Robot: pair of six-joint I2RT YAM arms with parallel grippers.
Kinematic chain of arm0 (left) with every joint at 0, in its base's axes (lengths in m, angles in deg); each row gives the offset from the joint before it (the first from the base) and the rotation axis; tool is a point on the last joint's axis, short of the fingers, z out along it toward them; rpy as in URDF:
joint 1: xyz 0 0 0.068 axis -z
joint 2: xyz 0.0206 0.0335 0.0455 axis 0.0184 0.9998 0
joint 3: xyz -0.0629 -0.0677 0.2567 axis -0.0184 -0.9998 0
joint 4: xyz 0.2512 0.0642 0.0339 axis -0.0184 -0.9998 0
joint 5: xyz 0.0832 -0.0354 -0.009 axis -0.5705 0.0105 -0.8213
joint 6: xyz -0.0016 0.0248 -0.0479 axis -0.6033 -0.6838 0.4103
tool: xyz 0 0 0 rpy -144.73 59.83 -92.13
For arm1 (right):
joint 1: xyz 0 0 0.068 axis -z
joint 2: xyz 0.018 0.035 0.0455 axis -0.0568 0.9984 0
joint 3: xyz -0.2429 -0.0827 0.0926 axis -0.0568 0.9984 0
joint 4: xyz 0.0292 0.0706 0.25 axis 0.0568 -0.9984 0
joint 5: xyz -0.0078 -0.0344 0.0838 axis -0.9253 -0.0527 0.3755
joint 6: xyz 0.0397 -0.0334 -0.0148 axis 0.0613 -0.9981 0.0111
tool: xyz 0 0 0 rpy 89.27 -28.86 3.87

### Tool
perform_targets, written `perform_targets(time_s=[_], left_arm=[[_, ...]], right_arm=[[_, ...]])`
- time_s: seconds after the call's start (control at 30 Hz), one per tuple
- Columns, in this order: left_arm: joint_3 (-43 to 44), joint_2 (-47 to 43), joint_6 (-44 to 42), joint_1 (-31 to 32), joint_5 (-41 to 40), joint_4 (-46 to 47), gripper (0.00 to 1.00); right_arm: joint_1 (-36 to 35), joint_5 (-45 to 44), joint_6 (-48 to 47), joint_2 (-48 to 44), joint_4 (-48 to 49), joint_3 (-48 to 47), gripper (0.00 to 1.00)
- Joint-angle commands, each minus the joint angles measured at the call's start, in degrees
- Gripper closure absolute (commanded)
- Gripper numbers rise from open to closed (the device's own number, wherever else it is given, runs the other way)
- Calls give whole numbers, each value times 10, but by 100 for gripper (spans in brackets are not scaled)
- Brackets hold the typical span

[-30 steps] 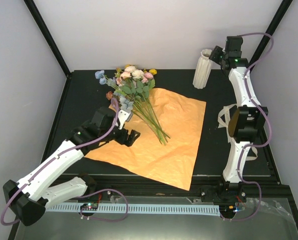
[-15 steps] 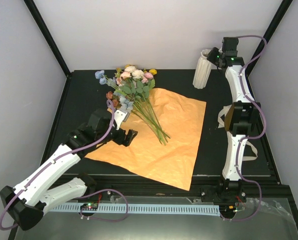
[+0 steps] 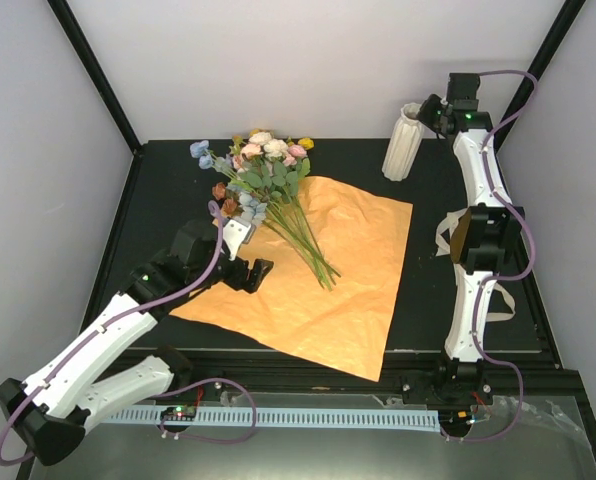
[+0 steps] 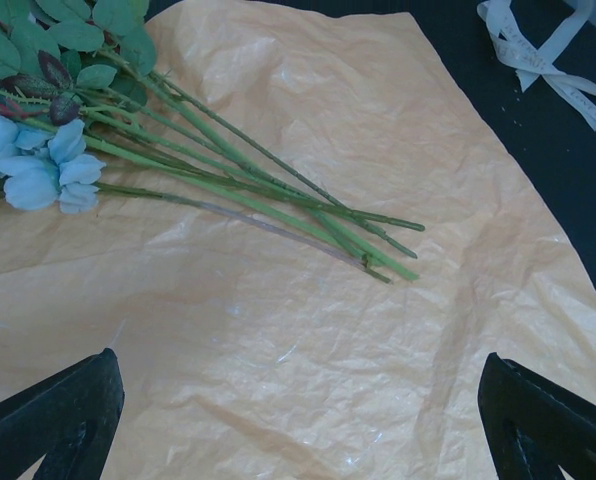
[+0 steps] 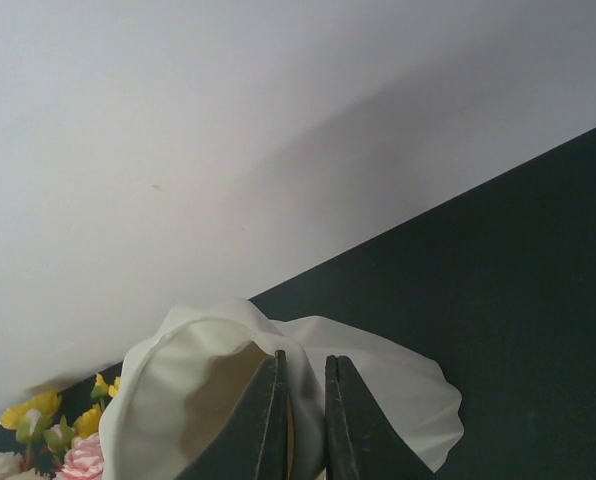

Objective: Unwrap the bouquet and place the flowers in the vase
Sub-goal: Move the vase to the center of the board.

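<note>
The white ribbed vase (image 3: pixel 402 148) stands at the back right of the table. My right gripper (image 3: pixel 430 110) is shut on its flared rim (image 5: pixel 398 390), one finger inside the mouth and one outside (image 5: pixel 303 358). The bouquet lies unwrapped: the flowers (image 3: pixel 268 170) rest with their blooms off the far corner of the spread orange paper (image 3: pixel 328 300) and their green stems (image 4: pixel 278 190) across it. My left gripper (image 3: pixel 250 268) hovers open over the paper (image 4: pixel 328 380), just left of the stem ends, with nothing between its fingers (image 4: pixel 298 356).
A cream ribbon (image 3: pixel 448 240) lies loose on the black table right of the paper, also in the left wrist view's top right corner (image 4: pixel 538 55). White walls and black frame posts close in the table at the back and sides.
The right gripper's jaws have closed onto the vase rim, and the vase has shifted slightly left. The left arm has drawn back a little toward the near left.
</note>
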Motion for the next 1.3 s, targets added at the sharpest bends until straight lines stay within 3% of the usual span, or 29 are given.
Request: perform_targets(time_s=[0.0,0.27,0.8,1.27], left_arm=[[-2,-12,-8,-6,-9,12,1],[-1,-16,-7,-6,-16,11,1],[-7,-23,-5,-7,-31,14,1],[-8,-16,-5,-7,-45,13,1]], right_arm=[[5,9,-10,-12,-48,4,99],[5,-3,-35,-82,-52,26,99],[20,-7,-25,-301,74,374,99],[49,-16,-45,-422,111,520,99]])
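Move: The board's centre, where the vase is to go, lies about 22 cm back and 30 cm left of the right hand, some 24 cm below. The right fingers already pinch the vase's rim, its middle about 4 cm left, 1 cm back and 12 cm down. The wrapping paper's corner is about 12 cm back and 5 cm left; the ribbon 27 cm back and 9 cm right. From the left hand, the board centre is about 18 cm ahead and 14 cm right. Keeping its rim pinch, the right hand drags the vase about 16 cm back, level, towards the board's centre. ##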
